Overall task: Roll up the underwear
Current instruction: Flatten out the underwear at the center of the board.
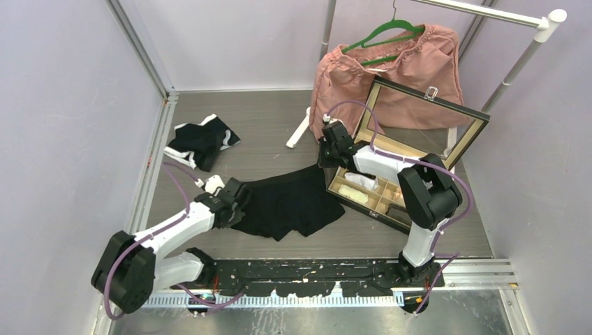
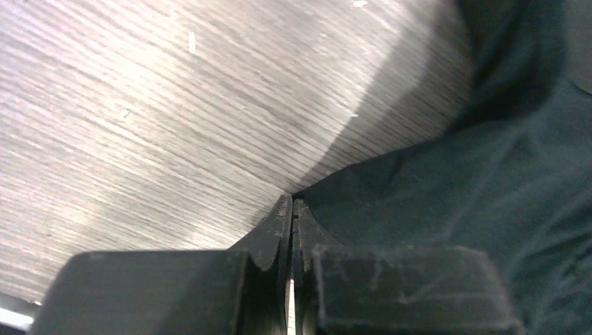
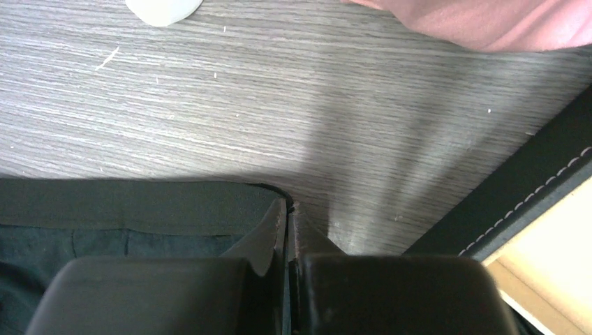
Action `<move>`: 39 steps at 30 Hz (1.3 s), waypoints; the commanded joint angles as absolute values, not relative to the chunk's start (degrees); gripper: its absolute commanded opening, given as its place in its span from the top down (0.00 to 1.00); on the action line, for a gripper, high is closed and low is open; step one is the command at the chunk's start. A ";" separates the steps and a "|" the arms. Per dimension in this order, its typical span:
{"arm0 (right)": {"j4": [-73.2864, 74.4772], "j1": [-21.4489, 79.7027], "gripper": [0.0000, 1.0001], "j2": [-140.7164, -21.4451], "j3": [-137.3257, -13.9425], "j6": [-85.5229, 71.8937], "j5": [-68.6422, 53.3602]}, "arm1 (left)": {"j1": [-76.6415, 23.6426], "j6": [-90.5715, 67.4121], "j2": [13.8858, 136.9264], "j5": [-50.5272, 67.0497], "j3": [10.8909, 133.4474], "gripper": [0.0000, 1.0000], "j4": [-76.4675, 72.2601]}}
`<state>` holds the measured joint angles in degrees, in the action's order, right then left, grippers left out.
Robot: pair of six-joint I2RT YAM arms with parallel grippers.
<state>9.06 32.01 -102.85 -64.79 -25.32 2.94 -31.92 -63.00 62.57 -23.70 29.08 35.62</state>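
Observation:
Black underwear (image 1: 290,202) lies spread flat on the grey table, just ahead of the arm bases. My left gripper (image 1: 242,197) is at its left edge. In the left wrist view the jaws (image 2: 290,204) are shut, and the edge of the dark cloth (image 2: 475,209) runs right into their tips. My right gripper (image 1: 327,165) is at the upper right corner. Its jaws (image 3: 287,206) are shut on the corner of the black waistband (image 3: 132,206). A second pair of underwear (image 1: 202,143), black and white, lies crumpled at the back left.
An open black box (image 1: 363,209) with tan compartments sits right of the spread underwear, its glazed lid (image 1: 447,115) raised; its edge (image 3: 530,188) lies close to my right gripper. A pink garment (image 1: 391,70) on a green hanger hangs from a white rack (image 1: 520,66) behind.

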 commanded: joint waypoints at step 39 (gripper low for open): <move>10.26 32.69 0.95 -104.26 -69.61 -23.99 -4.15 | -18.19 -43.03 60.52 -0.32 36.17 0.99 16.59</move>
<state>10.87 32.18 -103.66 -67.18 -23.90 -2.50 -18.26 -48.90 55.11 -8.36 36.16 28.08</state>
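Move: The left fingertips are at the underwear's lower left edge, with its middle about 15 cm to their right and 5 cm ahead, just below them. The black-and-white garment lies some 24 cm ahead and 9 cm to the left. The right hand holds the waistband's right corner, and the underwear's middle is about 10 cm back and 10 cm left of that hand. The open box's middle is roughly 18 cm to the right of that hand and 2 cm back. Right keeps pinching the waistband while the left's shut fingers sweep 7 cm left from the hem, then rise forward-right. ##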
